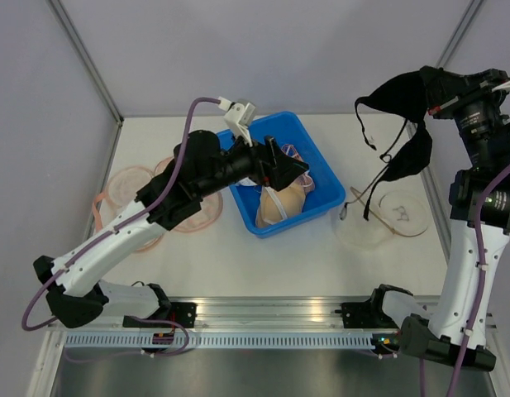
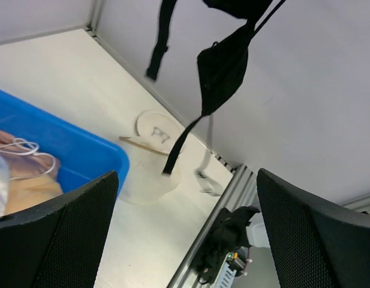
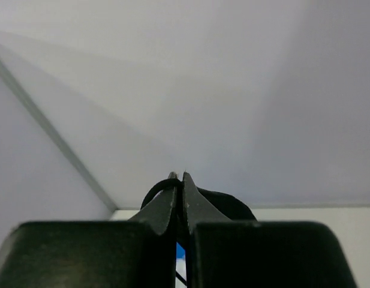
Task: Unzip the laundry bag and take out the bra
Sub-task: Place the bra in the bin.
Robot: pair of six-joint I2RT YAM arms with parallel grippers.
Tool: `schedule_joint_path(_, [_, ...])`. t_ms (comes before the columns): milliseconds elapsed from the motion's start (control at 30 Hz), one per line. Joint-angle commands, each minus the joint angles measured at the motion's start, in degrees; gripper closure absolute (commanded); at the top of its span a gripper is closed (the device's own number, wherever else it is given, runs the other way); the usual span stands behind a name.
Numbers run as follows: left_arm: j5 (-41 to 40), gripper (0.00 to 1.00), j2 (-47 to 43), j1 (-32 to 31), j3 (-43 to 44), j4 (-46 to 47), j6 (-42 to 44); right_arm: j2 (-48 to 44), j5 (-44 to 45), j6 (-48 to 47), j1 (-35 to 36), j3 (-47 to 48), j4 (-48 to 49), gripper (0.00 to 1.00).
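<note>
A black bra [image 1: 407, 124] hangs in the air at the right, its straps dangling toward the table. My right gripper [image 1: 432, 87] is shut on its top edge; in the right wrist view the closed gripper [image 3: 180, 177] pinches a black strap of the bra [image 3: 229, 204]. Under it, the white mesh laundry bag [image 1: 366, 223] lies flat on the table. My left gripper [image 1: 294, 169] hovers open over the blue bin [image 1: 321, 157] with nothing between its fingers. The left wrist view looks past that open gripper [image 2: 185, 240] at the hanging bra [image 2: 223, 72] and the laundry bag [image 2: 150, 174].
The blue bin holds beige garments [image 1: 281, 203] with thin white straps. Pink round mesh bags [image 1: 131, 190] lie at the left under the left arm. A metal rail [image 1: 263, 318] runs along the near edge. Enclosure walls stand close behind and at both sides.
</note>
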Motion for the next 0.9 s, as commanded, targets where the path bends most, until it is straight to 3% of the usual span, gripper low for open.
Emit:
schedule_joint_path(0, [-4.60,0.01,-5.88,0.45,-2.88,-2.66,5.78,2.89,-8.48,20.82,0.30,-0.57,20.49,1.00])
schedule_joint_path(33, [-4.60,0.01,-7.90,0.37,-3.58,-2.57,5.96,4.64,-8.67,26.08,0.47,-0.75,23.40,1.00])
schedule_joint_path(100, [-4.69,0.01,-9.76,0.37,-5.26,-3.01,6.40,6.06,-6.32,26.05,2.84,0.29,24.84,0.99])
schedule_joint_path(233, [-8.11,0.01,-12.66,0.45,-7.62,-5.64,7.81,10.27,0.63,18.67,12.67,5.91,18.17,1.00])
schedule_joint_path(533, [-12.42,0.01,-14.60,2.65,-12.64,-12.85,5.17,20.82,10.04,9.71,34.55,11.88,14.22,0.99])
schedule_joint_path(867, [-14.36,0.01,-18.02,4.15,-14.14,-14.00,3.50,32.69,15.76,3.98,44.59,29.11,8.58,1.00])
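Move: The right hand already grips the black bra high above the laundry bag. The blue bin's middle is about 13 cm ahead, 28 cm to the left and some 51 cm below it. The beige bra in the bin lies about 4 cm ahead, 26 cm left; the laundry bag is roughly 5 cm right and 1 cm back, both some 52 cm below. From the left hand, the bin lies about 20 cm ahead, 1 cm left and 38 cm below. Leftward, fast and nearly level, the right hand swings the hanging black bra some 26 cm from above the laundry bag towards the bin, reaching a third as far forward and turning about 35 degrees counter-clockwise, its fingers still shut on the bra. The left hand, empty and wide open, draws left about 11 cm, easing back slightly, then sinks some 7 cm. ##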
